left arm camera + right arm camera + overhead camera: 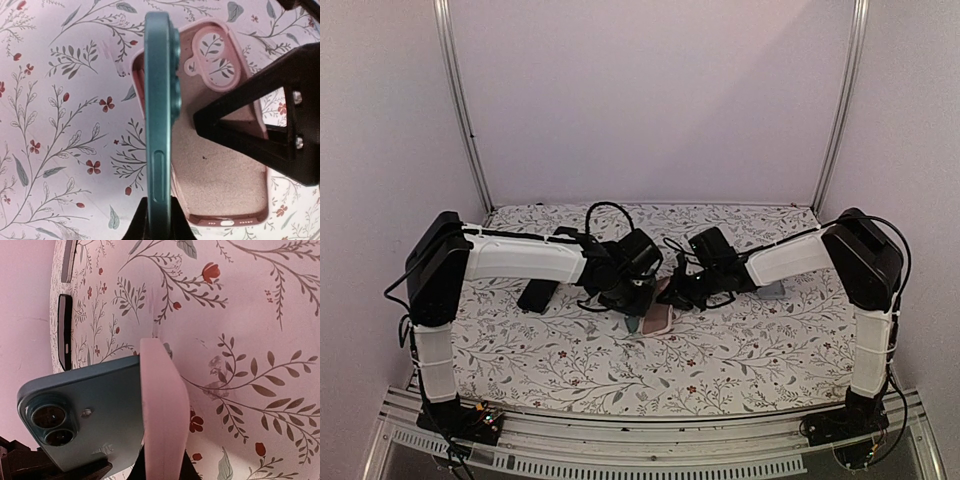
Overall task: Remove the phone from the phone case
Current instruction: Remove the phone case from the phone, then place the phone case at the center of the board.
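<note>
The teal phone [160, 100] shows edge-on in the left wrist view, with my left gripper [157, 220] shut on its lower end. Beside it the pink phone case [220, 170] lies open toward the camera, its lined inside bare, its left rim against the phone's back. One black finger [280, 135] of the right gripper reaches across the case. In the right wrist view my right gripper [160, 467] is shut on the case [162, 405], and the phone [95, 410] shows its two-lens back on the left. From above, both grippers [638, 295] [680, 290] meet over the case [658, 318].
A black flat object [538, 295] lies on the floral mat left of the left gripper, and a grey one [772, 290] sits under the right forearm. The right wrist view shows a dark case-like item [64, 330] and a grey slab [68, 260] near the wall.
</note>
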Controlling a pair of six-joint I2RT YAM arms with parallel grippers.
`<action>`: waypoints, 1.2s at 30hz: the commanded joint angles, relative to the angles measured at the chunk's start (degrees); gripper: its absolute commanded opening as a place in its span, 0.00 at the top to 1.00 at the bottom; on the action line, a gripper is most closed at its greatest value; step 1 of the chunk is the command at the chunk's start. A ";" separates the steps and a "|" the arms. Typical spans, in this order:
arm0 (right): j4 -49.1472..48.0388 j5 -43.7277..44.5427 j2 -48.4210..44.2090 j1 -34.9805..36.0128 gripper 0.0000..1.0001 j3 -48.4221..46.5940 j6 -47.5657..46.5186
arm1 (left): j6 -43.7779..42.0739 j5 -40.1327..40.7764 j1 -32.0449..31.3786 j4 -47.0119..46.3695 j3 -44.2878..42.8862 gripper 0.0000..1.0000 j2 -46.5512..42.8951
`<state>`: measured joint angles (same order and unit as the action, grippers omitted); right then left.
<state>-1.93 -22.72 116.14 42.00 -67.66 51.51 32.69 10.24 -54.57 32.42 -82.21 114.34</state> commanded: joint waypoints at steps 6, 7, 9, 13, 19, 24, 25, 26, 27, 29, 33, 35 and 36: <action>2.59 3.62 -4.83 -0.09 1.00 -0.58 -4.10 | -1.74 2.87 3.85 0.31 -1.19 1.00 -4.44; 3.74 3.64 -4.93 -0.30 1.00 -0.63 -4.93 | -2.09 3.06 4.54 0.46 -1.71 1.00 -4.60; 5.13 3.85 -5.36 -0.92 1.00 -0.34 -6.15 | -3.08 3.59 6.15 1.26 -2.87 1.00 -4.65; 7.19 2.43 -7.18 -4.04 1.00 1.20 -9.35 | -4.81 4.26 9.26 1.76 -4.01 1.00 -5.20; 12.37 -0.03 -8.15 -10.26 1.00 1.07 -15.42 | -6.13 3.85 12.23 1.68 -4.95 1.00 -5.54; 14.19 -3.41 -8.82 -17.18 1.00 1.63 -19.46 | -6.31 3.35 12.38 1.50 -4.89 1.00 -5.69; 14.41 -4.06 -8.76 -18.32 1.00 1.62 -20.28 | -6.37 3.35 12.44 1.50 -4.89 1.00 -5.69; 14.59 -5.14 -8.65 -19.50 1.00 1.38 -20.82 | -6.46 3.32 12.46 1.50 -4.88 1.00 -5.77; 14.96 -6.01 -8.41 -20.52 1.00 0.97 -21.91 | -6.57 3.34 12.47 1.50 -4.88 1.00 -5.74; 15.66 -6.66 -7.62 -22.39 1.00 0.20 -22.99 | -6.74 3.30 12.60 1.51 -5.10 1.00 -5.76; 17.25 -8.43 -5.17 -25.05 0.98 -2.13 -24.82 | -6.93 3.25 12.72 1.51 -5.32 1.00 -5.96; 18.73 -8.17 -3.97 -25.90 0.95 -3.70 -25.95 | -6.94 3.25 12.73 1.50 -5.20 1.00 -6.19; 18.92 -7.95 -3.72 -26.32 0.91 -4.11 -26.36 | -7.00 3.29 12.73 1.55 -5.09 1.00 -6.30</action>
<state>14.98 -28.75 110.61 16.78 -68.51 28.58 26.48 13.15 -42.09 34.83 -85.47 111.20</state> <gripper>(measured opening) 0.098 0.074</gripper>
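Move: Each gripper already holds its piece: the left one the teal phone, edge-on, the right one the pink case. The black phone lies about 24 cm left of the left hand, 14 cm ahead and 8 cm below; the second black phone is 20 cm left, 31 cm ahead. The pink case sits some 6 cm to that hand's right, level with it fore and aft. From the right hand, the blue case lies about 26 cm right, 15 cm ahead and 7 cm lower. Part the two hands with both grips kept shut. Carry the teal phone in the left gripper about 8 cm forward, nearly as far left and some 4 cm up, towards the two black phones, turning slightly counter-clockwise, then hold there. Raise the right gripper with the pink case a little, then sweep it some 17 cm right and 8 cm forward towards the blue case. ##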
